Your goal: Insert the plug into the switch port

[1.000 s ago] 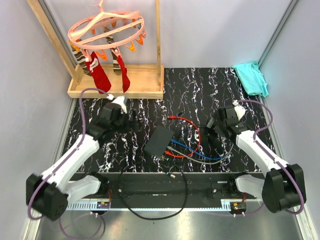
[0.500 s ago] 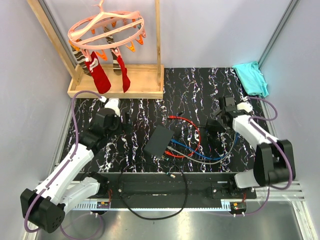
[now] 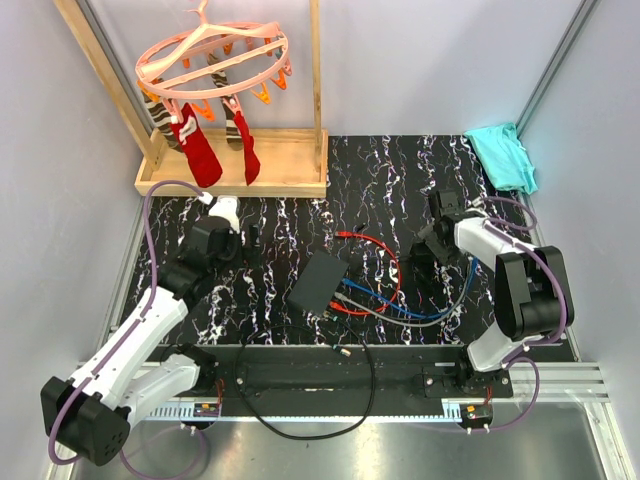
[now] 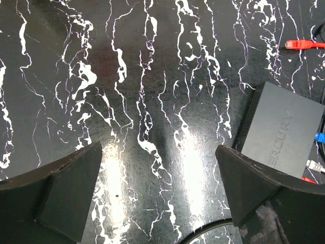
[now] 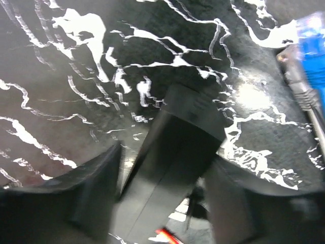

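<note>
The flat black switch box [image 3: 322,282] lies mid-table; its port edge faces right, where blue and grey plugs [image 4: 318,136] sit against it. In the left wrist view the box [image 4: 282,129] is at the right. The red cable's plug [image 3: 343,235] lies loose beyond the box and also shows in the left wrist view [image 4: 297,44]. My left gripper [image 3: 252,240] [image 4: 158,148] is open and empty over bare table, left of the box. My right gripper [image 3: 428,245] [image 5: 165,170] is open, its fingers either side of the narrower black block [image 5: 172,157]; that view is blurred.
The red [image 3: 385,262], blue [image 3: 455,290] and grey [image 3: 420,322] cables loop between the box and the narrow block [image 3: 420,278]. A wooden frame with a clothes hanger [image 3: 215,60] stands at the back left. A teal cloth [image 3: 503,155] lies at the back right.
My left arm drew back to the left, away from the box, then held still. My right arm swung its elbow inward and towards the back, and its gripper turned to stand over the narrow block's far end.
</note>
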{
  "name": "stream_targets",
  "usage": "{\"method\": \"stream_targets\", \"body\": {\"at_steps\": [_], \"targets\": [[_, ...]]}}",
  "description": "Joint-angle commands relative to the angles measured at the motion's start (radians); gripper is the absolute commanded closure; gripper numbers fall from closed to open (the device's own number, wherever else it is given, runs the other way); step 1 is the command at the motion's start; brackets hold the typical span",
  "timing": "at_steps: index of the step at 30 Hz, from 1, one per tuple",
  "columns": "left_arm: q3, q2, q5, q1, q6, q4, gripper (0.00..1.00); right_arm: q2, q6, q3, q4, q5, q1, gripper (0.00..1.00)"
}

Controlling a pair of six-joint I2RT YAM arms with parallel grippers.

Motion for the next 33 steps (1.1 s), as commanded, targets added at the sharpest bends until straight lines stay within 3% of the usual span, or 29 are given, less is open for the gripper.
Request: {"method": "stream_targets", "body": {"at_steps": [1,2,5,10,14,19,23,33], "targets": [[0.016,0.009,-0.029,0.004,0.020,0.041,0.01,-0.036,-0.078,0.093,0.003,-0.006,-0.003,0.45],[0.016,0.011,-0.030,0.004,0.020,0.042,0.01,-0.041,-0.097,0.106,0.003,-0.009,-0.003,0.56],[0.017,0.014,-0.032,0.007,0.020,0.042,0.01,-0.053,-0.186,0.173,0.019,-0.037,0.001,0.78],[0.020,0.014,-0.038,0.014,0.017,0.041,0.01,-0.056,-0.417,0.329,0.124,-0.113,0.072,0.99],[0.022,0.008,-0.058,0.024,0.009,0.038,0.01,-0.021,-0.569,0.498,0.186,-0.187,0.188,1.00],[0.019,-0.028,-0.125,0.031,-0.008,0.032,0.01,0.068,-0.792,0.719,0.313,-0.268,0.420,1.00],[0.016,-0.093,-0.251,0.040,-0.034,0.021,0.01,0.189,-0.765,0.842,0.332,-0.489,0.494,1.00],[-0.013,-0.250,-0.457,0.044,-0.069,0.018,0.01,0.500,-0.830,0.945,0.289,-0.664,0.727,1.00]]}}
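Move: Between the right fingers lies the black power brick, its middle about at the hand point and perhaps 1 cm lower. The blue plug is some 12 cm to this hand's right and level with it, the red cable's bend about 7 cm left and 7 cm back, and the switch roughly 30 cm left and 6 cm back. From the left hand, the brick lies some 50 cm right, 10 cm ahead and 14 cm below. Shut the right gripper on the power brick, lift it in a forward-then-leftward arc and carry it fast, some 43 cm left past the switch's far side, up nearly 30 cm, then sinking about 10. Turn the hand roughly 90 degrees counter-clockwise, tipping the fingers up to point left. Late on, move the open left gripper up and 7 cm left, away from the switch. ##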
